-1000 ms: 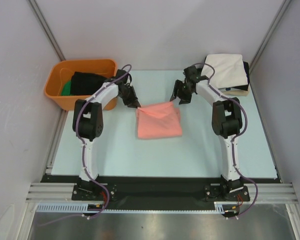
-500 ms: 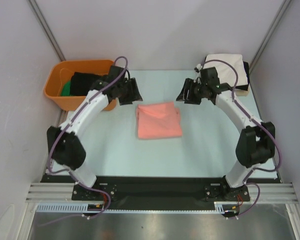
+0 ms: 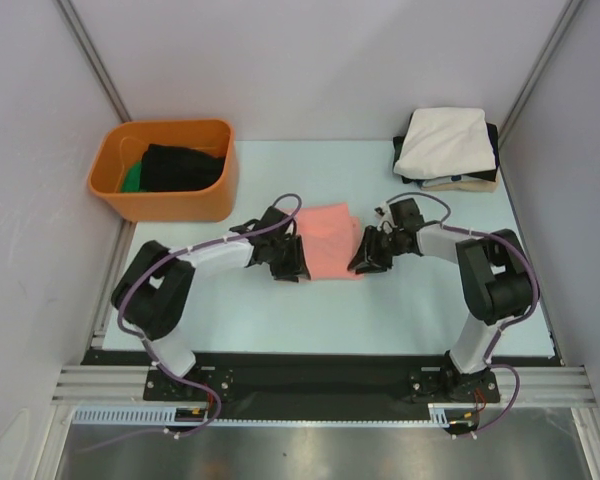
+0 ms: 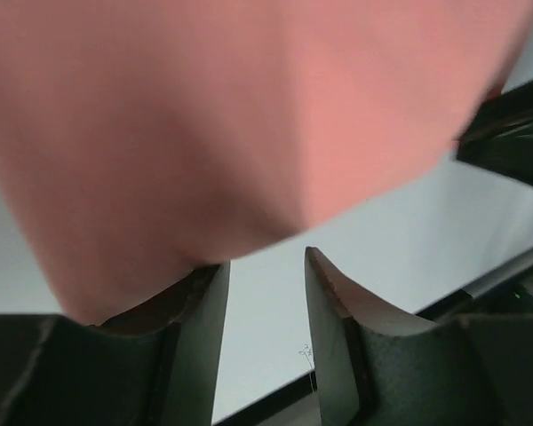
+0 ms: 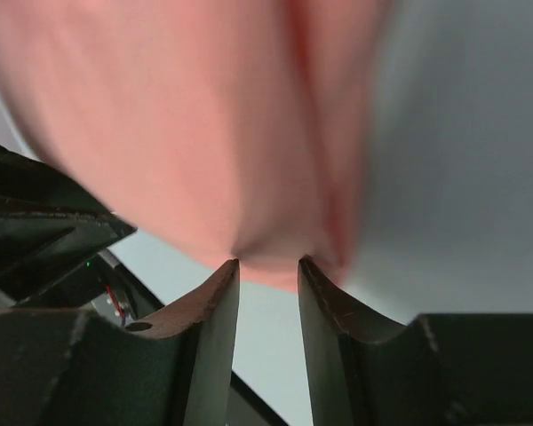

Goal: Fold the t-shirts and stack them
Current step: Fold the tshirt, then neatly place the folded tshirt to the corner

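A salmon-pink t-shirt, folded into a rough rectangle, lies flat at the table's middle. My left gripper is low at its near left corner. In the left wrist view it is open, bare table showing in the gap, and the pink cloth lies over the left finger's tip. My right gripper is low at the near right corner. It is open too, with the cloth's edge right at its fingertips. Folded t-shirts are stacked at the back right, cream-white on top.
An orange plastic tub stands at the back left with black and green cloth inside. Grey walls close in the table on the left, the back and the right. The black rail with the arm bases runs along the near edge.
Both arms have swung from the shirt's far side down to its near corners, one on each side. The shirt lies where it was.
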Controlling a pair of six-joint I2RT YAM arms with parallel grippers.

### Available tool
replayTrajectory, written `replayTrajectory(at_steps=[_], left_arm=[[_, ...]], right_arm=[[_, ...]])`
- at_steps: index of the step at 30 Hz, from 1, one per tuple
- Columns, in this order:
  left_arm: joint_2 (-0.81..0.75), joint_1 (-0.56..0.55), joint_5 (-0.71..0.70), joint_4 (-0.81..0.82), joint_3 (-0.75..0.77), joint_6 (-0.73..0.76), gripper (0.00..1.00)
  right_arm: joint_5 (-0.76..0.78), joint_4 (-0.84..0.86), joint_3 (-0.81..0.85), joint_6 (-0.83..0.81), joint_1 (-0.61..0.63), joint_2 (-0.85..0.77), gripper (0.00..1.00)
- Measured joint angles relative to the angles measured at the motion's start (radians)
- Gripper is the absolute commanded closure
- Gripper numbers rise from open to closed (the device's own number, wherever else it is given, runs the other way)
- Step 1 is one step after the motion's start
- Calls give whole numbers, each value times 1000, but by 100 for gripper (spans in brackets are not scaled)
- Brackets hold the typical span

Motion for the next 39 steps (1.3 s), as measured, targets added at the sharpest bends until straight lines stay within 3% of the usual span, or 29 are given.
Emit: replayTrajectory(at_steps=[7,12,15,16,18,19,24,31,39], left_arm=[[6,113,36,152,-165,-11,57],[-69,164,-29,120,-217,12,56],[-109,168,-112,42,-217,52,51],[-130,168,-145,1,-217,66,45],[-199,166,-219,-94,-216,100,39],[-233,163,-246,-133,-212,112,34],[-501,147,-344,-315,-146,187,28],[-850,146,-367,-400,-121,259,20],[-1019,146,-362,-396,-143,297,20]], right_arm=[[-53,144,-115,18,-93,26,64],[-31,214,-177,18,-83,-20,59],[48,167,-201,11,-42,-109,31],[85,129,-208,2,-27,-153,14],[134,52,-214,-14,-4,-233,0],[153,24,-214,-20,-1,-269,0],[180,-12,-165,-39,-53,-322,0],[71,145,-14,-30,-167,-10,0],[-65,346,161,46,-193,225,2]])
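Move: The folded t-shirt lies under and between the hands. From the left hand its near-left corner is about 5 cm to the left, 3 cm back and 4 cm below. From the right hand its far-right corner is some 17 cm ahead, 3 cm below and nearly in line; its near-right corner is about 2 cm right and 3 cm back. The shirt stack is some 36 cm ahead and 22 cm right of the right hand. Down a few centimetres go both hands at the shirt's near edge; the left sweeps leftwards low towards and past its corner, then rises clear, some 17 cm left in all, tipping its fingers up and opening wider. The right shifts slightly right, pauses low, lifts and draws back while opening fully, then reaches forward about 15 cm along the right edge and comes down towards the far-right corner, fingers spread either side of the edge. ##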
